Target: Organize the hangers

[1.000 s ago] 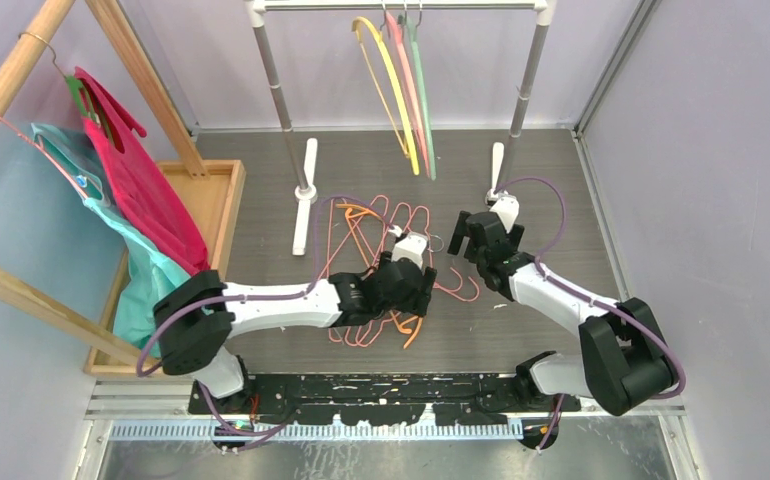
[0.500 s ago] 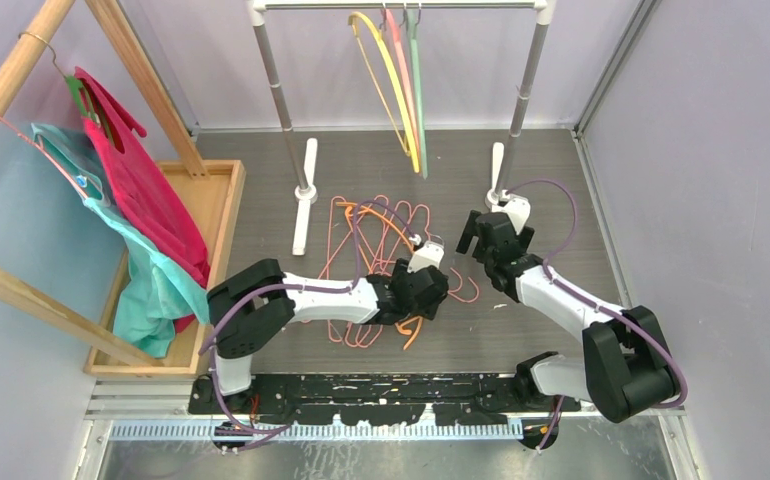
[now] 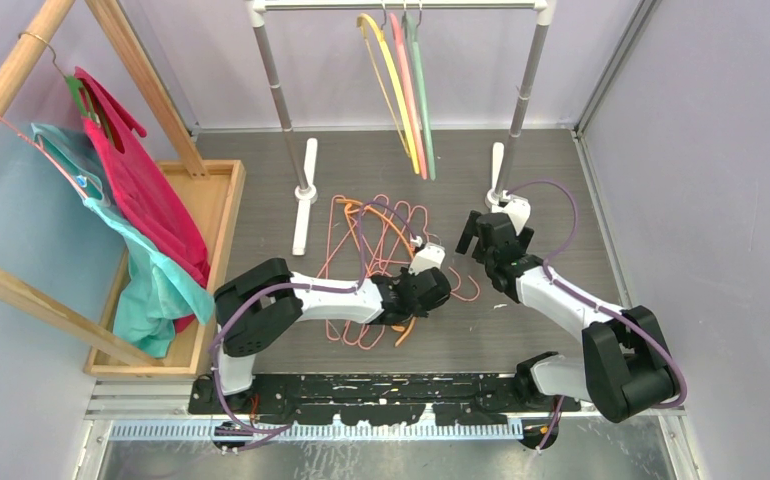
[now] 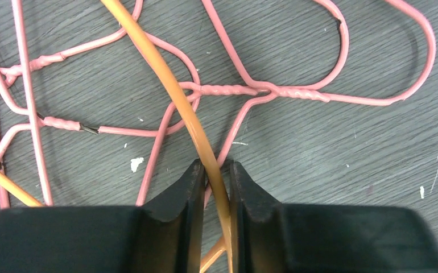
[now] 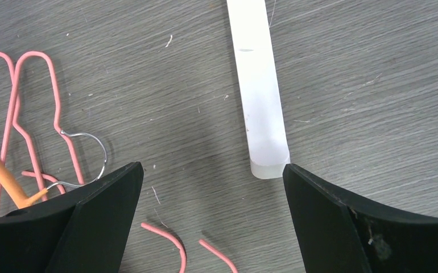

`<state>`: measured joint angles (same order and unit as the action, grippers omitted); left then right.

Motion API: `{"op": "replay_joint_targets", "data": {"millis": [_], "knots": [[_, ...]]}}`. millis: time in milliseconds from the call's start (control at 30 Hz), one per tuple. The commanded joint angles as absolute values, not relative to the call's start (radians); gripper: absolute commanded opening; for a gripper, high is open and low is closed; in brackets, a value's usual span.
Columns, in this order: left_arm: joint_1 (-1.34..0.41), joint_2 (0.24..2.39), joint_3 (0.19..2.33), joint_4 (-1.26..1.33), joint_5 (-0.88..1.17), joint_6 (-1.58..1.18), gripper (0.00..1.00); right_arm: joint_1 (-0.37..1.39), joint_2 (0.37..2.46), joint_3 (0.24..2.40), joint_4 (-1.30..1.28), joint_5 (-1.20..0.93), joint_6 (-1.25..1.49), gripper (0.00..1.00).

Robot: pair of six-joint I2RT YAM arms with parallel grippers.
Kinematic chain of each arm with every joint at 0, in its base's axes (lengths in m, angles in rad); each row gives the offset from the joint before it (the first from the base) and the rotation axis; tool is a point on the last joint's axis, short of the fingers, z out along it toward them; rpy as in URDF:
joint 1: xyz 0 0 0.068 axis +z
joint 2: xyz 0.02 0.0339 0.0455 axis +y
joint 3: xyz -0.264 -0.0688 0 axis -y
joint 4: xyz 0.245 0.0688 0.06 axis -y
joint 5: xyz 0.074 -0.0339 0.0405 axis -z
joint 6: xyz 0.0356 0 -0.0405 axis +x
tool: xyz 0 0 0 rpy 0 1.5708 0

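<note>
A tangle of pink wire hangers lies on the floor with a thicker orange hanger among them. My left gripper is shut on the orange hanger, whose bar passes between the jaws above the pink wires. My right gripper is open and empty to the right of the pile, over bare floor; pink hooks and a silver hook show in its view. Yellow, pink and grey-green hangers hang on the metal rail.
The rail's white feet rest on the floor either side of the pile. A wooden tray and a wooden frame with magenta and teal garments stand at left.
My left gripper has moved right over the pile and now grips the orange hanger. The hangers on the rail swung slightly. My right gripper shifted a little right.
</note>
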<state>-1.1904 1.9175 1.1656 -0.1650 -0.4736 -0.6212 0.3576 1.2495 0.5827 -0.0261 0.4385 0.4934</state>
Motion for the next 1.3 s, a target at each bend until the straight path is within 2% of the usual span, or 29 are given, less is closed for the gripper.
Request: {"op": "replay_joint_targets", "data": {"millis": [0, 100, 267, 533, 667, 933, 1267], "knots": [[-1.194, 1.897, 1.149, -0.164, -0.515, -0.623, 0.08, 0.354, 1.223, 0.580, 0.024, 0.443, 0.506, 1.00], [-1.193, 1.881, 1.148, -0.176, -0.522, -0.612, 0.00, 0.354, 1.227, 0.581, 0.026, 0.444, 0.506, 1.00], [-1.196, 1.807, 1.141, -0.234, -0.522, -0.581, 0.00, 0.354, 1.232, 0.581, 0.027, 0.445, 0.503, 1.00], [-1.171, 1.548, 1.043, -0.314, -0.542, -0.553, 0.00, 0.354, 1.235, 0.581, 0.031, 0.442, 0.503, 1.00], [-1.114, 1.428, 0.932, -0.244, -0.425, -0.598, 0.00, 0.354, 1.240, 0.579, 0.035, 0.431, 0.505, 1.00], [-1.083, 1.312, 0.851, -0.187, -0.372, -0.654, 0.00, 0.354, 1.227, 0.566, 0.033, 0.436, 0.505, 1.00], [-0.840, 1.032, 0.761, 0.141, -0.118, -0.754, 0.00, 0.354, 1.240, 0.568, 0.041, 0.416, 0.511, 1.00]]}}
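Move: The orange hanger's arched shoulder tube lies right between the left fingertips, barely 1 cm above the table, with a narrow gap still left. Pink hangers are tangled around it, the pile's middle roughly 10 cm to the left and 3 cm ahead; one pink hanger end lies about 8 cm to the right, level with the hand. The left white stand foot is some 23 cm left and 17 ahead. From the right hand the orange tube is about 16 cm left, 10 back and 6 below. The orange hanger's tube gets pinched as the left fingers finish closing on it, then is drawn left and up out of the pink pile, about 12 cm left and 15 cm up, with a small dip partway. The hand eases back slightly before coming forward again, and late on the wrist rolls some 30 degrees, its left side sinking. ##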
